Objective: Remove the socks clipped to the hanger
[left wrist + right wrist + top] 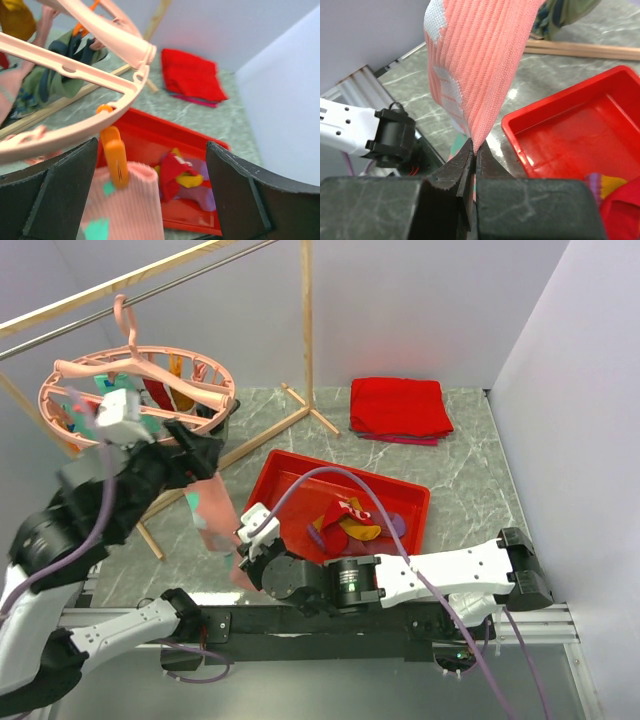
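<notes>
The round pink hanger point(128, 390) hangs from the metal bar at the far left, with several socks clipped round it. A pink sock with teal patches point(212, 512) hangs from an orange clip point(116, 159) on the ring point(95, 37). My left gripper point(203, 453) is open, its fingers point(62, 187) wide on either side of that clip and the sock's cuff point(135, 205). My right gripper point(243, 558) is shut on the lower end of the same pink sock point(477, 65), pinched between the fingertips point(474, 152). Several loose socks point(352, 522) lie in the red tray point(408, 492).
A folded red cloth point(398, 408) lies at the back right. The wooden rack's legs point(300, 405) and metal bar point(190, 275) stand behind the hanger. The tray's near corner point(520, 130) sits just right of my right gripper. The white walls close in at the right.
</notes>
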### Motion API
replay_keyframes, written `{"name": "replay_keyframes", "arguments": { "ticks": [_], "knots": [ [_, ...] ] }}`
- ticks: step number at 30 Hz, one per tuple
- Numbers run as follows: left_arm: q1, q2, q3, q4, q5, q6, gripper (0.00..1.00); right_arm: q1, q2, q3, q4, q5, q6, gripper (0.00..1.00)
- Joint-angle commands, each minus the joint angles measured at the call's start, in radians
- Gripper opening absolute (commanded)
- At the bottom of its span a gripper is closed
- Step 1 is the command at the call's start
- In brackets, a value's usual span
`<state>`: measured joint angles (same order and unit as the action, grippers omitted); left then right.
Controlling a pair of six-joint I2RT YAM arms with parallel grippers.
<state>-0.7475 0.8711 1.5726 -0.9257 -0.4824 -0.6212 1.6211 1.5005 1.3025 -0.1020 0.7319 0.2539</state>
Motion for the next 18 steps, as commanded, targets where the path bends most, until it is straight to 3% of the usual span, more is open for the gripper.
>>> {"name": "replay_keyframes", "arguments": {
  "ticks": [1,8,12,18],
  "knots": [
    [0.007,-0.072,0.046,0.002,0.085,-0.017,0.94,-0.033,-0.071,-0.006,0.025,-0.144,0.054,0.00],
    [0.007,-0.185,-0.025,-0.018,0.251,-0.051,0.94,-0.061,-0.088,0.035,0.009,-0.259,0.065,0.00],
    [0.005,-0.288,-0.129,0.001,0.323,-0.098,0.92,-0.105,-0.083,0.083,-0.010,-0.345,0.103,0.00],
    [0.005,-0.461,-0.287,0.022,0.401,-0.195,0.97,-0.173,-0.075,0.159,-0.030,-0.488,0.166,0.00]
  ]
}}
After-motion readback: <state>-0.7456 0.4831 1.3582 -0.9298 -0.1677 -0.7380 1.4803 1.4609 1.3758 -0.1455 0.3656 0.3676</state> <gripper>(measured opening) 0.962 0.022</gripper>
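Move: Just in front of the open left fingers is the orange clip with the top of the coral sock, about 5 cm ahead, 2 cm to the left and 4 cm lower. The hanger ring's middle lies some 8 cm ahead and 14 cm to the left, near hand height. From the right hand, which already grips the sock lower down, that clip is about 15 cm ahead, 7 cm left and 10 cm up; the red tray's middle is roughly 12 cm ahead, 18 cm right and 27 cm below. Backing away from the clip and ring, the left hand, fingers still wide open and empty, draws back about 10 cm, first rising a little and then dipping, while turning clockwise and rolling its left side down. The right hand keeps its pinch on the coral sock and rises some 3.5 cm towards the clip, turning counter-clockwise and tipping its fingers down. ##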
